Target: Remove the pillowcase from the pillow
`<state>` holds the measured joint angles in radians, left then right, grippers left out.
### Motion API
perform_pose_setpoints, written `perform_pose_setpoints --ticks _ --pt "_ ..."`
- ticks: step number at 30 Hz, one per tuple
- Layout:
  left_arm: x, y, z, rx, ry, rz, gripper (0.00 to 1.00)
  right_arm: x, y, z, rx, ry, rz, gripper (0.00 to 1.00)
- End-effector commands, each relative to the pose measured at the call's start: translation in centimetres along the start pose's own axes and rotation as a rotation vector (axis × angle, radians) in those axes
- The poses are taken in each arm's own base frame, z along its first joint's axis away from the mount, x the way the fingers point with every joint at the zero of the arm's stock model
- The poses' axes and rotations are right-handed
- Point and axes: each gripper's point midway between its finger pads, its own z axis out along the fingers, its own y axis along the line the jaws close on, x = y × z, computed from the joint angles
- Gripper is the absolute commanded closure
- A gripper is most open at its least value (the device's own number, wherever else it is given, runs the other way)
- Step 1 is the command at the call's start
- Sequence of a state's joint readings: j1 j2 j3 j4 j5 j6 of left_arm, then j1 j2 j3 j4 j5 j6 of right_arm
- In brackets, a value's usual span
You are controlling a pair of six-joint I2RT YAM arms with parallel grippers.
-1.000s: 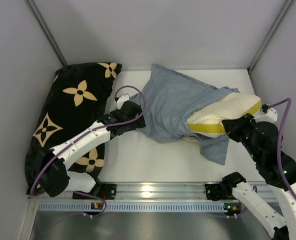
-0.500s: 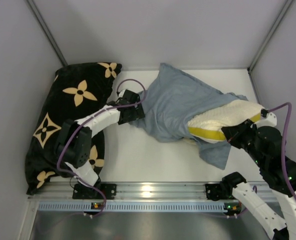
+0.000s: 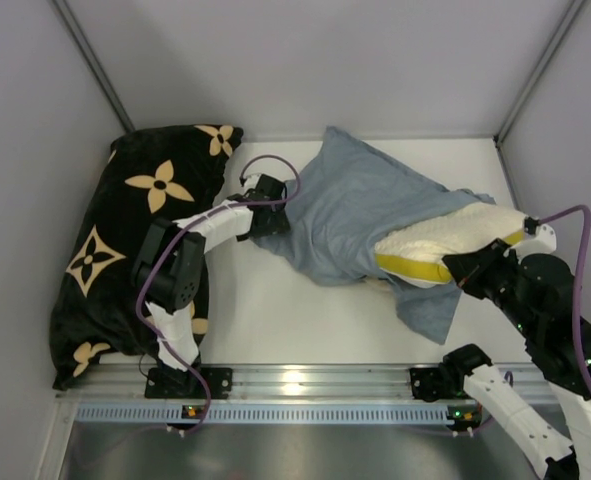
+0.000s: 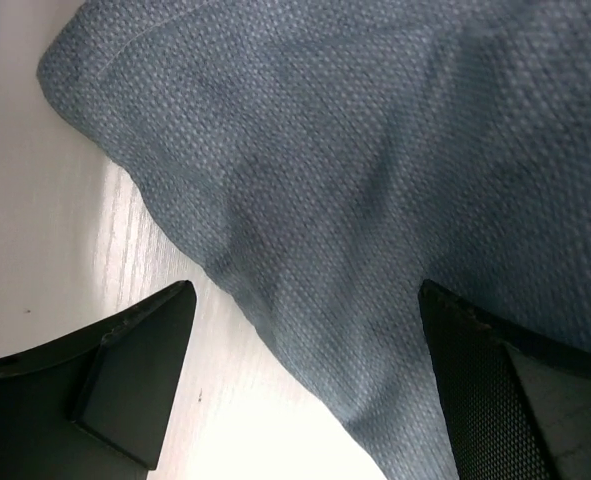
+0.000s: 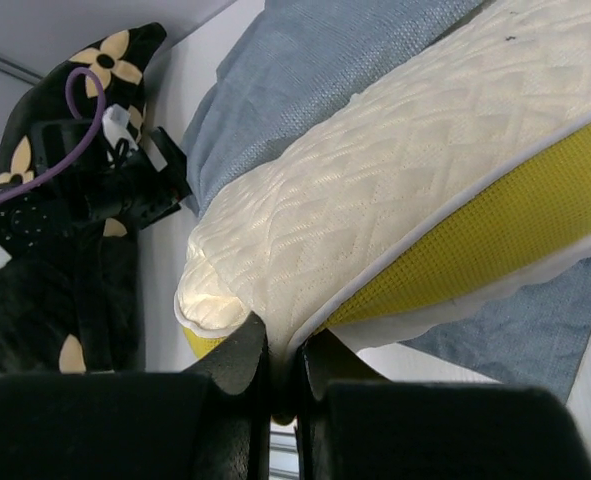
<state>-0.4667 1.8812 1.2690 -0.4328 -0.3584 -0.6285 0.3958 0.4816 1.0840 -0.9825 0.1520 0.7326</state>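
The pillowcase [image 3: 350, 210] lies inside out, blue-grey, in the middle of the table. It covers the far left part of the pillow [image 3: 440, 235], which is cream and quilted with a yellow band and sticks out to the right. My right gripper [image 3: 472, 268] is shut on the pillow's edge [image 5: 395, 170], which is pinched between the fingers [image 5: 237, 362]. My left gripper [image 3: 267, 218] is at the pillowcase's left edge. Its jaws stand wide open, and a fold of the fabric [image 4: 355, 170] lies between them, over the table.
A black cushion [image 3: 140, 230] with tan flowers fills the left side, against the left wall. My left arm is folded over it. Grey walls close the back and both sides. A metal rail [image 3: 305, 385] runs along the near edge. Bare white tabletop [image 3: 285, 320] lies in front of the pillowcase.
My left gripper has moved down to the pillowcase's left edge, its arm folding back. The pillow and pillowcase have shifted slightly with my right gripper.
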Motion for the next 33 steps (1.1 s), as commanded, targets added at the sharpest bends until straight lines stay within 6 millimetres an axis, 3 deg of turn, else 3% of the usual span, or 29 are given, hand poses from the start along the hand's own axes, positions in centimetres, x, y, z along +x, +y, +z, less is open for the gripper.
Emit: perform_pose_setpoints --ticks 1,2,5,6,8,11,15,19,21,22,24,25,30,33 --pt "-0.6 0.1 1.2 -0.027 -0.011 0.001 0.07 -3.6 2.5 -1.7 -0.086 -0.119 0.008 1.00" --pt "0.0 0.0 1.9 -0.026 0.010 0.006 0.10 -3.9 2.7 -1.9 -0.092 -0.124 0.010 1.00" --pt "0.9 -0.4 3.0 0.001 0.033 -0.004 0.37 -4.4 3.4 -2.3 -0.113 -0.128 0.016 1.00" --pt "0.9 -0.2 3.2 0.005 0.037 -0.015 0.52 -4.5 3.6 -2.4 -0.117 -0.126 0.016 1.00" --pt "0.8 -0.5 3.4 0.035 0.027 -0.030 0.66 -5.0 4.0 -2.7 -0.129 -0.134 0.019 1.00" --pt "0.1 -0.5 3.1 0.062 0.021 -0.055 0.98 -5.7 4.6 -3.0 -0.139 -0.143 0.022 1.00" --pt "-2.0 0.2 1.8 0.078 -0.018 -0.097 1.00 -6.9 5.5 -3.6 -0.152 -0.168 0.022 1.00" --pt "-6.4 2.0 -0.6 0.087 -0.084 -0.157 1.00 -9.0 6.8 -4.8 -0.175 -0.215 0.029 1.00" --pt "-7.9 3.0 -1.6 0.078 -0.101 -0.164 1.00 -10.7 8.0 -5.8 -0.201 -0.250 0.035 1.00" --pt "-9.4 2.8 -2.8 0.098 -0.132 -0.174 1.00 -12.0 8.8 -7.0 -0.226 -0.286 0.038 1.00" --pt "-10.4 3.2 -4.0 0.103 -0.150 -0.172 1.00 -13.3 9.2 -7.3 -0.216 -0.316 0.039 1.00" --pt "-11.4 3.0 -5.1 0.118 -0.177 -0.172 1.00 -14.4 9.7 -8.4 -0.231 -0.352 0.037 1.00" --pt "-13.2 3.1 -7.8 0.142 -0.227 -0.179 1.00 -17.2 9.8 -10.0 -0.198 -0.453 0.039 1.00" --pt "-14.1 2.6 -9.4 0.183 -0.250 -0.177 1.00 -17.1 9.7 -9.6 -0.192 -0.445 0.034 1.00"
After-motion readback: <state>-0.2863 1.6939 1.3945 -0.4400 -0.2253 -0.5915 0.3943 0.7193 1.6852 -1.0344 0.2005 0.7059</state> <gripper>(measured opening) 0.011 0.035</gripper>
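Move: The blue pillowcase's left end lies between the left hand's open fingers, about 1 cm ahead and 2 cm below. The middle of the black cushion is about 26 cm left and 6 cm back; the cream pillow's is some 33 cm right, 12 cm back and 14 cm higher. From the right hand, which holds the pillow, that end lies roughly 24 cm ahead, 35 cm left and 28 cm down; the pillow's middle is about 12 cm ahead, 2 cm left and 12 cm below. The pillowcase's left end is pinched as the left fingers sink about 2 cm and shut; that hand then pulls it left and forward, then up some 14 cm, its fingers tilting upward. The right hand keeps its grip on the cream pillow and raises it about 17 cm, slowly then faster, tipping up roughly 15 degrees. ##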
